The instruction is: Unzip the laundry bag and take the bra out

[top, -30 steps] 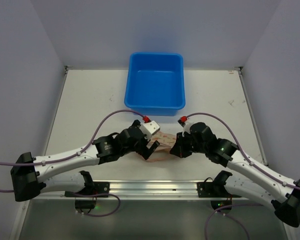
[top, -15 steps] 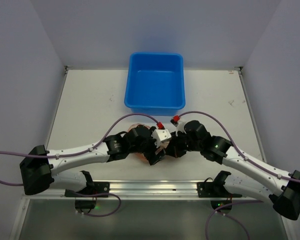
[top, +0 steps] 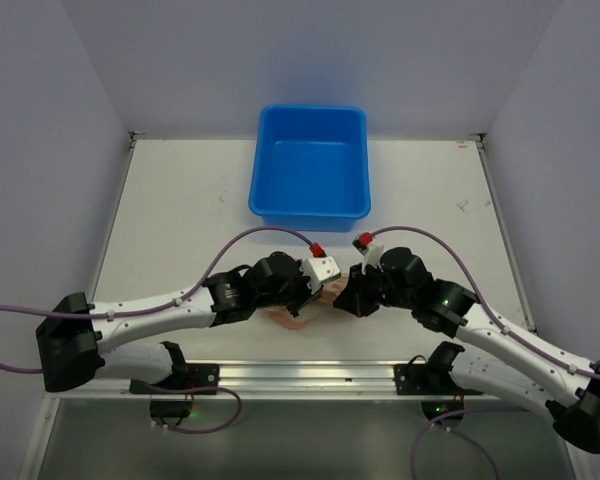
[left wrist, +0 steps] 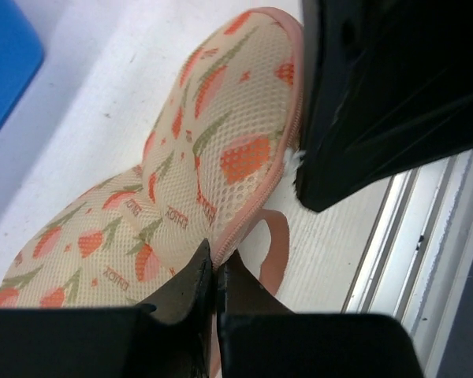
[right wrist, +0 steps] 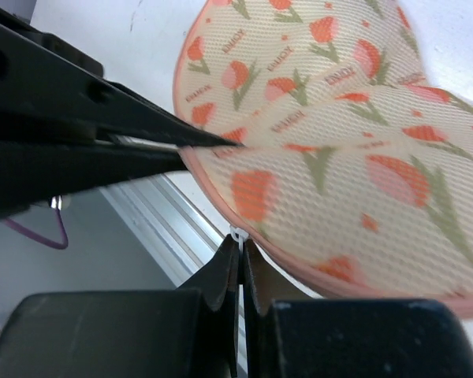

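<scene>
The laundry bag (left wrist: 213, 150) is a cream mesh pouch with orange tulip print and pink zipper edging. It lies near the table's front edge between both arms, mostly hidden under them in the top view (top: 325, 296). My left gripper (left wrist: 216, 268) is shut on the bag's pink edging beside a pink loop. My right gripper (right wrist: 240, 246) is shut on the small white zipper pull at the bag's edge (right wrist: 331, 150). The bra is hidden.
A blue plastic tub (top: 311, 163) stands at the back middle of the table. The metal rail (top: 310, 375) runs along the front edge just behind the grippers. Walls close in on both sides.
The left gripper has moved right onto the bag and shut on its edge. The right gripper shifted left, then back a little, still at the bag's right side.
</scene>
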Motion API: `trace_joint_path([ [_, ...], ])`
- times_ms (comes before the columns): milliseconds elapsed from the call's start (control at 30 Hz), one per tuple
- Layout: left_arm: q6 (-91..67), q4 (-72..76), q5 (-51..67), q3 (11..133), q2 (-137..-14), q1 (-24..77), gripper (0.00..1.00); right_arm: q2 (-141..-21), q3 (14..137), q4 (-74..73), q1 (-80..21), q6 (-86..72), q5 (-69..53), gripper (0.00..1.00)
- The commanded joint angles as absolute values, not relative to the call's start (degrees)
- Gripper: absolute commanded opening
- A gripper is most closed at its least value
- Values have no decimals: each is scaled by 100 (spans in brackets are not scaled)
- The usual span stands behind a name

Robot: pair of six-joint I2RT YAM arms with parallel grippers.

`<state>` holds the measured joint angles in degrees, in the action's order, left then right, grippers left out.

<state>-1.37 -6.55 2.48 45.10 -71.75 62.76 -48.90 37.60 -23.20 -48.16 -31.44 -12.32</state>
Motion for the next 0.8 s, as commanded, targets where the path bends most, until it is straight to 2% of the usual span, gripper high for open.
trace_joint_path([
  [0,-228,-685,-569,4290,-6716,6267,0,-4527,3542,-2583,-4650,-3331,-888,0],
  [200,-729,-1265,-1694,4218,-6521,6258,0,-3868,3322,-2812,-4105,-3402,-975,0],
  [233,-738,-1379,-1740,4262,-6521,6258,4,-3885,3348,-2804,-4113,-3332,-1036,0],
  [267,-730,-1389,-1740,4280,-6513,6258,16,-3920,3392,-2769,-4113,-3296,-1107,0],
  [333,-668,-1345,-1688,4324,-6469,6258,29,-4121,3436,-2620,-4122,-3165,-1360,0],
  [367,-651,-1345,-1644,4350,-6460,6258,47,-4209,3454,-2550,-4122,-3138,-1467,0],
  [433,-572,-1336,-1416,4429,-6399,6258,73,-4437,3507,-2391,-4174,-3085,-1686,0],
  [467,-536,-1319,-1311,4438,-6381,6258,89,-4517,3576,-2269,-4227,-3059,-1757,0],
  [500,-493,-1292,-1057,4447,-6337,6267,94,-4587,3629,-2233,-4288,-3006,-1758,0],
  [567,-378,-1169,-836,4447,-6241,6267,98,-4824,3822,-2206,-4464,-2953,-1758,0],
  [767,-106,-844,87,4588,-6354,6267,95,-5351,4130,-2022,-4851,-2909,-1775,0],
])
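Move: The left gripper is shut on the laundry bag's edge beside the zip. From it, the zip pull lies about 6 cm to the right, 1 cm back and 2 cm above, already pinched in the right gripper's tips. The bag's body hangs some 6 cm ahead of the left gripper, 3 cm to its left and 5 cm below. The blue bin's middle is roughly 31 cm ahead of it, 2 cm left and 8 cm below. Keep the pull pinched in the right gripper and draw it right about 3.5 cm, while the left gripper swings some 5 cm left and slightly forward, turning about 15 degrees counter-clockwise. Then open the left fingers wide to free the edge, rise a little and ease right and back; bring the right hand back leftward, dipping about 2 cm. ##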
